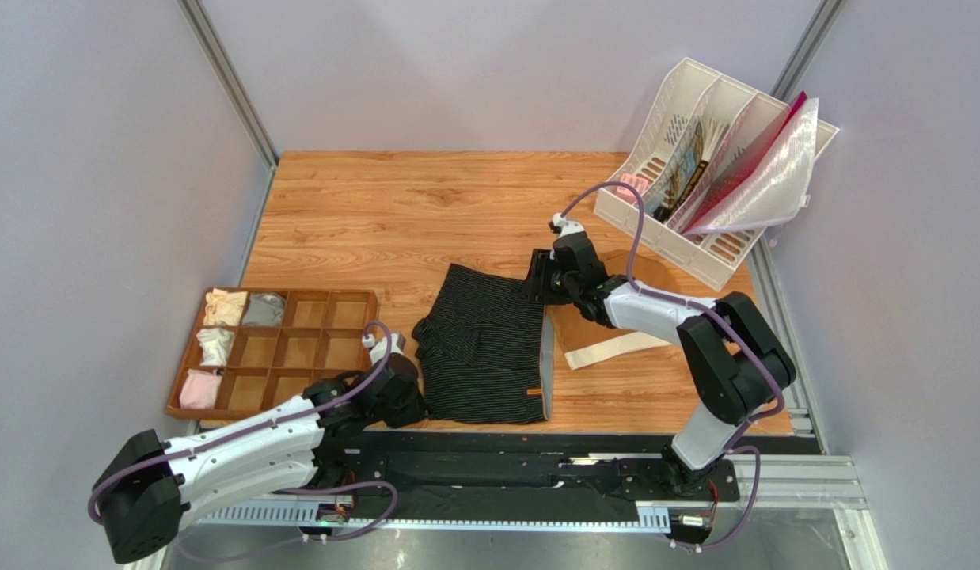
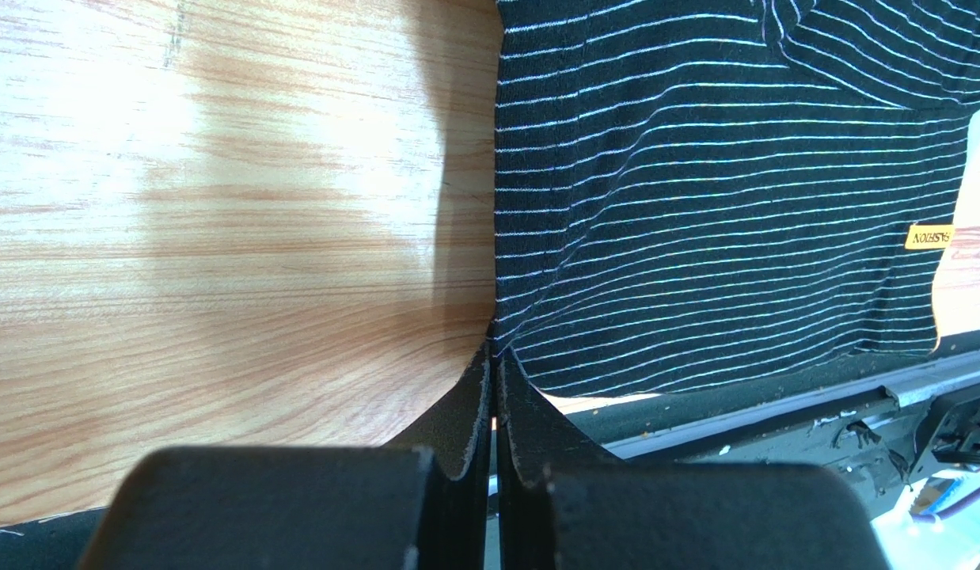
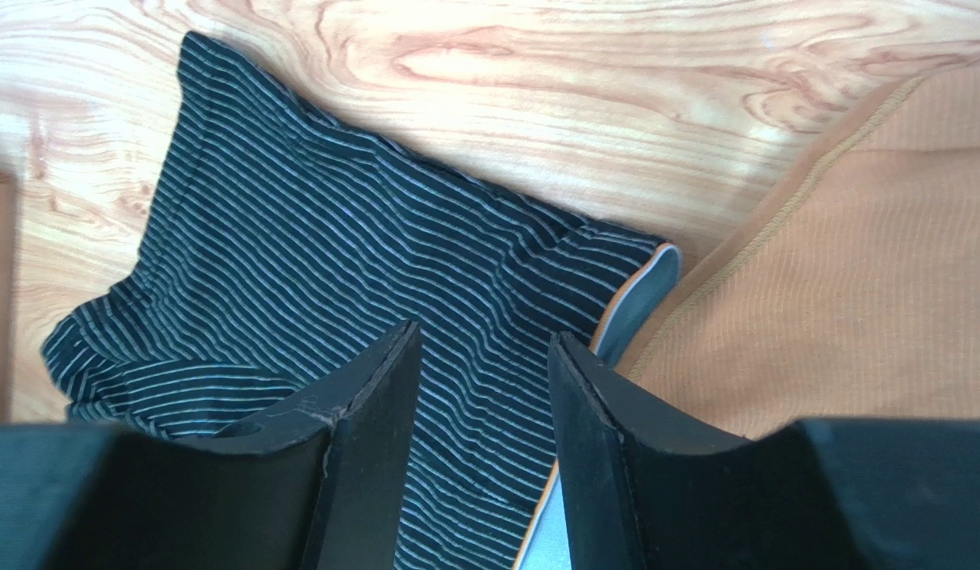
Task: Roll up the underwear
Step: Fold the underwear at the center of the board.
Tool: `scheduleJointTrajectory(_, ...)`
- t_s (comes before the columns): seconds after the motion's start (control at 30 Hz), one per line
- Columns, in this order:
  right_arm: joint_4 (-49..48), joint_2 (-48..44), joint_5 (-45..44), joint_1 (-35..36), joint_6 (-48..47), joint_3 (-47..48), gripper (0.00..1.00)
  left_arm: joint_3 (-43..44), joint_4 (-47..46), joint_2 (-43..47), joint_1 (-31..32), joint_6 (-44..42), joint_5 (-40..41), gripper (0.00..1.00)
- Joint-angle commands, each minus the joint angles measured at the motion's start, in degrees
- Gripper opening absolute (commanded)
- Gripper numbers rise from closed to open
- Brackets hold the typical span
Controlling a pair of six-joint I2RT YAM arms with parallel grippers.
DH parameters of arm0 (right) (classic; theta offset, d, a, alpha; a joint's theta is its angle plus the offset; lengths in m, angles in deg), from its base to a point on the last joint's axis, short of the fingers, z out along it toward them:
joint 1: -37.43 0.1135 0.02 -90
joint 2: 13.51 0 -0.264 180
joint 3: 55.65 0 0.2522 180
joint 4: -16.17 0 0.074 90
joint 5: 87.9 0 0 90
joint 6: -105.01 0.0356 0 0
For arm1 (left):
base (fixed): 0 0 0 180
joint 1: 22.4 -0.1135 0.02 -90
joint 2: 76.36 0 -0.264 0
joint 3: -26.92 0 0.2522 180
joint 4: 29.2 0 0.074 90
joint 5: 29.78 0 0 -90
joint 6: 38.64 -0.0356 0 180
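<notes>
The underwear (image 1: 483,344) lies spread flat mid-table, black with fine pale stripes, its grey waistband along the right edge. My left gripper (image 1: 402,390) sits at its near-left corner. In the left wrist view that gripper (image 2: 495,339) is shut, its tips pinching the edge of the underwear (image 2: 721,202), and the fabric puckers toward them. My right gripper (image 1: 552,276) hovers over the far-right corner. In the right wrist view it (image 3: 485,335) stands open, with the underwear (image 3: 340,261) and waistband below the gap and nothing held.
Brown briefs (image 1: 655,271) with a cream waistband lie under the right arm, touching the underwear's right side (image 3: 840,273). A wooden divided tray (image 1: 281,297) holding several rolled garments sits at the left. A white file rack (image 1: 697,249) stands at the far right.
</notes>
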Motion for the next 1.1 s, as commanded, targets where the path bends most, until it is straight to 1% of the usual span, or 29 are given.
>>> scheduleJointTrajectory(0.0,-0.12,-1.39,-3.69,-0.22,-2.00,0.90,0.48,-0.85,2.54,-0.23,0.22,0.34,-0.45,0.00)
scheduleJointTrajectory(0.37,2.08,0.98,-6.60,-0.30,-2.79,2.04,0.48,-0.23,3.33,-0.41,0.23,-0.10,-0.53,0.00)
scheduleJointTrajectory(0.57,1.21,2.64,-4.84,-0.39,-2.70,2.57,0.47,-0.15,3.51,-0.49,0.22,-0.18,-0.53,0.00)
scheduleJointTrajectory(0.6,1.29,3.08,-4.75,-0.39,-2.70,2.57,0.46,-0.06,3.59,-0.49,0.22,-0.18,-0.53,0.00)
scheduleJointTrajectory(0.63,1.21,3.26,-4.67,-0.39,-2.61,2.66,0.39,-0.15,3.68,-0.41,0.22,-0.18,-0.62,0.00)
scheduleJointTrajectory(0.7,1.38,3.62,-4.49,-0.39,-2.53,2.83,0.30,-0.15,3.77,-0.23,0.22,-0.18,-0.71,0.00)
scheduleJointTrajectory(0.73,1.47,3.62,-4.40,-0.39,-2.61,2.83,0.23,-0.15,3.86,-0.23,0.22,-0.10,-0.71,0.00)
scheduleJointTrajectory(0.8,1.82,3.35,-4.75,-0.48,-2.79,2.92,0.17,-0.15,3.94,-0.06,0.22,-0.10,-0.71,0.00)
scheduleJointTrajectory(0.83,1.91,3.01,-4.84,-0.48,-3.05,2.92,0.12,-0.23,3.86,0.21,0.22,-0.01,-0.62,0.00)
scheduleJointTrajectory(0.9,2.17,2.74,-5.10,-0.57,-3.40,3.10,0.05,-0.32,3.94,0.47,0.22,-0.01,-0.71,0.00)
scheduleJointTrajectory(0.93,2.17,2.39,-5.19,-0.66,-3.58,3.45,0.00,-0.32,3.94,0.56,0.22,-0.01,-0.71,0.00)
scheduleJointTrajectory(1.07,5.33,1.16,-5.98,-1.01,-4.11,4.24,0.00,-0.32,4.03,0.73,0.22,0.17,-0.71,0.00)
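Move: The far end of the underwear's waistband lies roughly 2 cm to the right of the right hand, level with it fore and aft and some 3 cm below. The brown cloth's middle is about 13 cm to its right and 4 cm nearer the base; the orange tag sits some 18 cm back, about straight below that line. From the left hand, already shut at the underwear's near left corner, that waistband end is about 21 cm ahead and 19 cm right, about level. The right fingers, half open, shut on the far end of the waistband just short of its corner, pinching the edge beside the brown cloth. First the hand slides about 2 cm right while easing down, rolling slightly, then sinks further to about 3 cm lower in all as the fingers close fully. The left hand stays put, keeping its shut fingers at the near left corner. ##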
